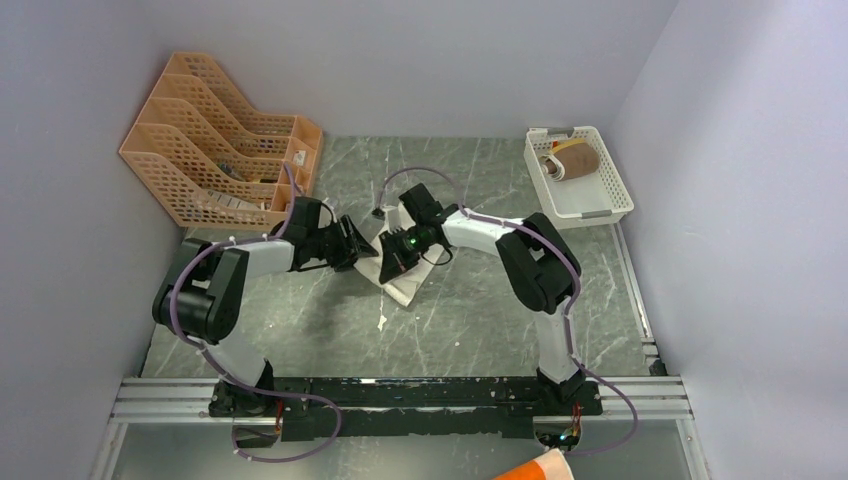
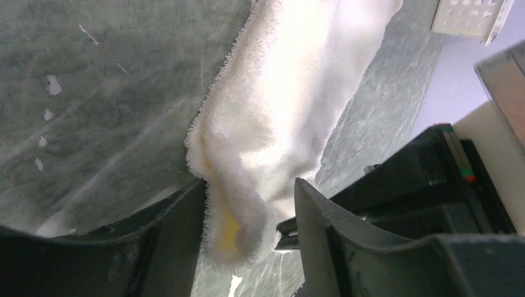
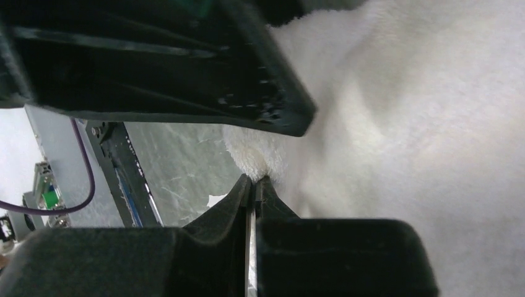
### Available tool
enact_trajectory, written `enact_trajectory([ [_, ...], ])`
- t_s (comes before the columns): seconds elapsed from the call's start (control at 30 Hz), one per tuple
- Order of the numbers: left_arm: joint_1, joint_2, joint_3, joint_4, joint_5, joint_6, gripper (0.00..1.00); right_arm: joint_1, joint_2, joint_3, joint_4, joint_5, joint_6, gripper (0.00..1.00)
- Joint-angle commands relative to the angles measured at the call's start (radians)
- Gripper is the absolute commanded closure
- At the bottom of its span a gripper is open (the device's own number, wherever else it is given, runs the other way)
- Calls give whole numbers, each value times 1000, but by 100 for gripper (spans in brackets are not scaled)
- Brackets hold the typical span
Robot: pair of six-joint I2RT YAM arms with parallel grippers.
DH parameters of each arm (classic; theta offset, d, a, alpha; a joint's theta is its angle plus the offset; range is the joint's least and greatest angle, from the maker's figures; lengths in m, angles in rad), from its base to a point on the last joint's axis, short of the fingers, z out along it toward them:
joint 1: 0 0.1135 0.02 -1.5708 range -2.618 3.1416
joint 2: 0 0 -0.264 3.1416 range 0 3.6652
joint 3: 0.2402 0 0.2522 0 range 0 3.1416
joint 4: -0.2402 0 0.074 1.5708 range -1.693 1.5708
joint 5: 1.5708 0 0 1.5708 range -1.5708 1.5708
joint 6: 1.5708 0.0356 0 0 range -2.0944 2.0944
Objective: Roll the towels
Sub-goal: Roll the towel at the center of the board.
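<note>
The cream-white towel (image 1: 404,289) lies bunched on the table's middle, between the two arms. In the left wrist view its rolled end (image 2: 272,124), with a yellowish patch, sits between the spread fingers of my left gripper (image 2: 247,207). That end brushes the left finger (image 2: 179,235) and stands apart from the right one. My right gripper (image 3: 255,180) is shut, pinching a fold of the towel (image 3: 421,124) at its fingertips. From above, the left gripper (image 1: 362,250) and right gripper (image 1: 392,262) almost touch over the cloth. A brown-tan towel (image 1: 577,160) lies in the basket.
The white perforated basket (image 1: 600,195) stands at the back right, its corner (image 2: 470,18) showing in the left wrist view. An orange file rack (image 1: 215,140) fills the back left. The left gripper's black body (image 3: 155,62) sits close beside the right gripper.
</note>
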Motion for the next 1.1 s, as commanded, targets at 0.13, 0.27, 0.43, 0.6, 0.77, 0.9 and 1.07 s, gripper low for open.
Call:
enact_trajectory([
  [0.13,-7,15,36,-40,13,1,53,13,-5,30,-81,44,-66,100],
  [0.27,-6,21,24,-42,16,9,79,13,-9,43,-99,65,-77,100],
  [0.43,-6,57,12,-23,57,-2,93,39,-91,2,-94,200,-90,54],
  [0.6,-6,85,14,-23,85,-13,93,140,-216,-90,-82,512,-129,39],
  [0.77,-2,98,28,-52,86,-1,93,197,-288,-179,-4,621,-108,38],
  [0.9,19,100,24,-58,106,0,93,239,-289,-198,45,694,-102,38],
  [1.07,51,94,19,-76,122,14,93,277,-234,-176,63,754,-121,38],
])
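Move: The left end of the white towel's rolled edge already sits between the left hand's open fingers, about 1 cm to the right and 1 cm below its hand point; from there the towel's body centres some 11 cm right, 3 cm ahead and 3 cm lower. The right fingers still pinch the rolled edge right at their pads; the towel's near corner lies roughly 5 cm back, 4 cm right and 3 cm below them. The left fingers close on the end of the rolled edge, then that hand lowers it about 2.5 cm towards the table and slightly back. Once they have shut, the right fingers open and let go, and the right hand comes back and rightward towards the near corner, rising about 2.5 cm then half sinking again, while its fingers tip steeply down. ##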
